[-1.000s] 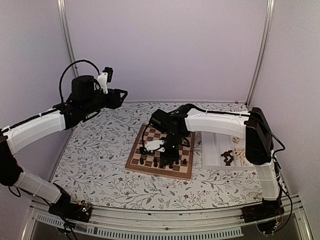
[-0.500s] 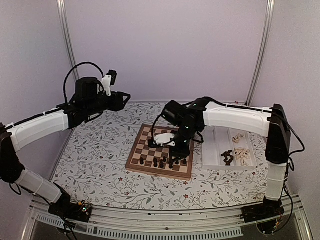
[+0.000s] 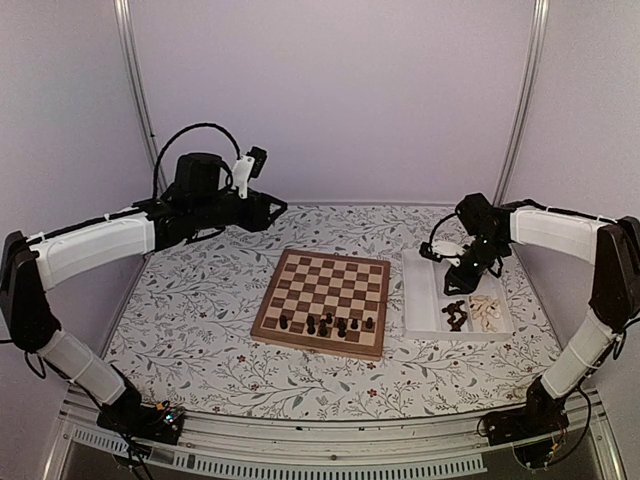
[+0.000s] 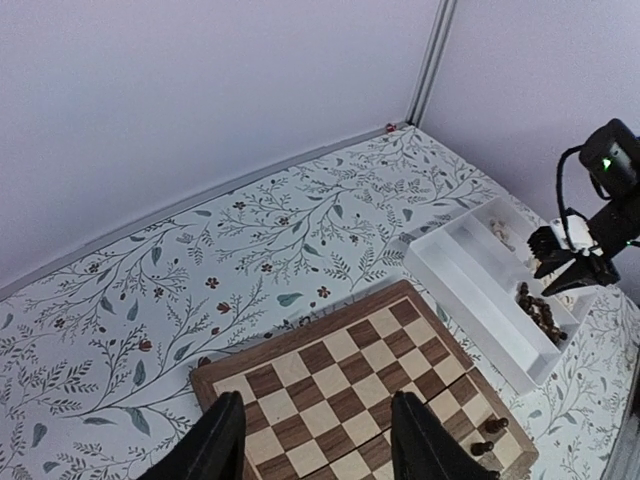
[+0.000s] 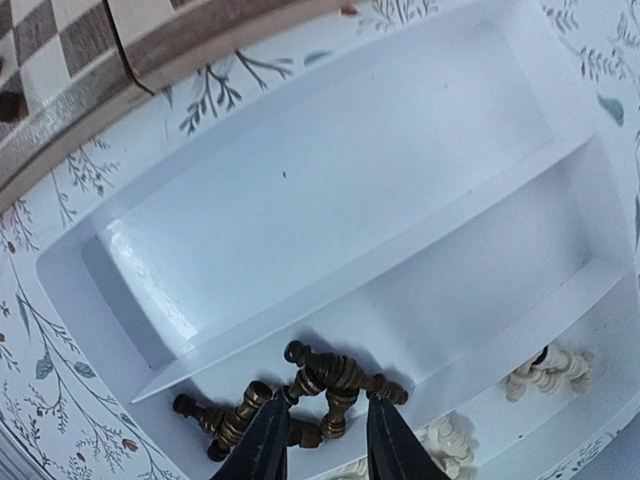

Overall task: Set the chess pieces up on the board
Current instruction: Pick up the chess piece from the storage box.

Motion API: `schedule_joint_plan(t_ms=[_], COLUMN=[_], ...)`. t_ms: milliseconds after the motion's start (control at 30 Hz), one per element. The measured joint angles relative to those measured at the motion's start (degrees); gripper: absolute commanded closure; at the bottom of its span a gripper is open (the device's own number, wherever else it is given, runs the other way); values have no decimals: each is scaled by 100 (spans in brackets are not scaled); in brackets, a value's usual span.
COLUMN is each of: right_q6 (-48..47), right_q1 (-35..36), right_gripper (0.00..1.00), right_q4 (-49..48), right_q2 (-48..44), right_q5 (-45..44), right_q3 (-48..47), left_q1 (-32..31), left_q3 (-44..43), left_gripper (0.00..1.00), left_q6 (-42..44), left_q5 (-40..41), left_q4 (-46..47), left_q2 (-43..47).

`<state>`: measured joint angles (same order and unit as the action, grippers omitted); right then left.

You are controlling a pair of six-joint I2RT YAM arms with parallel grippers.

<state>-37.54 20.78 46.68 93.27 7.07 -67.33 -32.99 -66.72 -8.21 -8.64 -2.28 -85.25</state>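
Note:
The board (image 3: 330,285) lies mid-table, with several dark chess pieces (image 3: 328,323) standing along its near rows. More dark pieces (image 5: 335,380) lie heaped in a compartment of the white tray (image 3: 424,300). My right gripper (image 5: 325,438) hangs open just over that heap, its fingertips either side of the pieces and nothing held. It also shows in the top view as the right gripper (image 3: 462,272) over the tray. Cream pieces (image 5: 545,370) lie in the adjoining compartment. My left gripper (image 4: 320,445) is open and empty, high above the board's (image 4: 350,380) far-left part.
The tray's (image 5: 330,200) largest compartment holds nothing. A floral cloth (image 3: 200,300) covers the table. Walls and metal posts (image 3: 135,90) close in the back and sides. The board's corner (image 5: 150,50) lies close to the tray's left side.
My right gripper has left the board's near rows and swung right to the tray. The left arm has drifted a little right and towards the board, still raised.

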Motion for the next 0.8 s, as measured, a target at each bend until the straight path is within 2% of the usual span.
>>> schedule_joint_plan(t_ms=[233, 433, 800], right_q6=[-205, -391, -625], right_q1=[-400, -398, -398], right_gripper=[74, 71, 72], right_q4=[-313, -612, -946], right_q2=[2, 142, 767], right_q5=[-280, -326, -334], right_q3=[658, 708, 710], left_q1=[-345, -361, -363], left_q3=[-181, -184, -192], left_gripper=[49, 49, 50], left_q6=[269, 345, 374], left_q5=[-144, -162, -306], left_q4=[-251, -326, -326], left_q2=[-234, -378, -448])
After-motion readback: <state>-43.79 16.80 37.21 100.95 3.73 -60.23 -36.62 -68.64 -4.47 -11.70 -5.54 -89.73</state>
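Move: The dark chess piece next to be gripped in the storage box lies about 4 cm to the right hand's right, roughly level fore and aft, some 9 cm below. The other dark pieces lie about 5 cm nearer the base than it; the white pieces are some 10 cm to the hand's right and 2 cm back. From the left hand, the dark piece is about 41 cm right, 9 cm back and 26 cm down. Right hand sinks 7 cm and shifts right, part-open fingers straddling the dark piece; left hand drifts right and down. ##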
